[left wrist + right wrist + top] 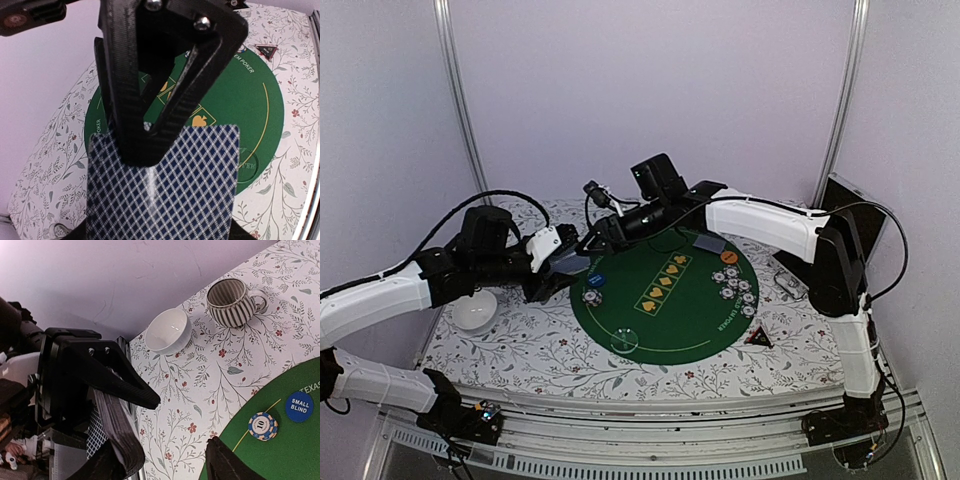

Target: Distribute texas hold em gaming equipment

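My left gripper point(560, 270) is shut on a deck of playing cards point(170, 190) with a blue diamond-patterned back, gripping it by its sides above the left rim of the green poker mat point(670, 320). My right gripper point(172, 455) reaches across to the deck. Its jaws stand apart and one finger point(145, 150) rests on the top card. A single card point(710, 243) lies at the mat's back. A cluster of chips point(735, 285) sits on the right, and one chip point(263, 426) lies beside the blue small-blind button point(299, 406). The orange button point(728, 257) lies near the chip cluster.
A white bowl point(168, 330) and a striped mug point(232, 302) stand on the floral cloth left of the mat. A small dark triangle point(758, 337) lies at the mat's right edge. A clear round disc point(625, 340) sits at the mat's front.
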Action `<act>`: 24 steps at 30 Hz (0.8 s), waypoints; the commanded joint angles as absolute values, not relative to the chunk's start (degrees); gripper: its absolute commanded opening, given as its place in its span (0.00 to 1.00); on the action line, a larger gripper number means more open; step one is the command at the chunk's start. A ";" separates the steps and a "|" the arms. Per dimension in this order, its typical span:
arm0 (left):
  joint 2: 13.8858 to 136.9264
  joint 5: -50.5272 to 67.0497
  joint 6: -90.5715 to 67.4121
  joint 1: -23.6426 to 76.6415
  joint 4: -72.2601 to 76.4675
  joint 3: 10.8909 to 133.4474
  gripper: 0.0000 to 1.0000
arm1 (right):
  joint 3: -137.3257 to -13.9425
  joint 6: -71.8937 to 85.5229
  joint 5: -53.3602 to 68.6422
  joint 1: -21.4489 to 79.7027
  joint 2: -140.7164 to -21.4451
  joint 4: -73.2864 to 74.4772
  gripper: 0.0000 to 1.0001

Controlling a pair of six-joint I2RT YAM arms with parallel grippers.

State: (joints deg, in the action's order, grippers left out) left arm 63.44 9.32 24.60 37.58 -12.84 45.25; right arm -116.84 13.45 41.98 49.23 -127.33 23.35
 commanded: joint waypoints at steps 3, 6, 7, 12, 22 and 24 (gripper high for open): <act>63.02 10.10 24.90 37.65 -10.57 45.18 0.55 | -119.07 12.16 41.26 48.31 -125.06 27.01 0.44; 63.03 9.87 24.88 37.63 -10.54 45.18 0.56 | -119.94 12.30 42.71 48.30 -124.83 27.72 0.33; 63.06 9.78 24.95 37.67 -10.52 45.18 0.55 | -120.04 12.50 42.86 48.26 -124.67 27.84 0.29; 63.02 9.65 24.88 37.64 -10.57 45.09 0.55 | -120.23 13.02 43.66 48.30 -123.69 28.73 0.09; 63.19 9.32 24.87 37.63 -10.56 45.09 0.56 | -120.49 11.74 41.94 47.45 -120.51 31.27 0.02; 63.28 9.38 24.88 37.69 -10.60 45.09 0.55 | -120.62 11.44 43.00 47.30 -119.93 31.31 0.01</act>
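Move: The card deck, still gripped in the left hand and about 1 cm ahead and 1 cm to the right of its finger point, lies from the right hand some 3 cm back, 3 cm left and 2 cm lower. On the mat about 20 cm below the right hand, the chip stack lies about 7 cm ahead and 2 cm left, and the small blind button about 11 cm ahead and 1 cm left. As the left holds the deck, right fingers shut on its top card, drawing some 3 cm up and rightward. ##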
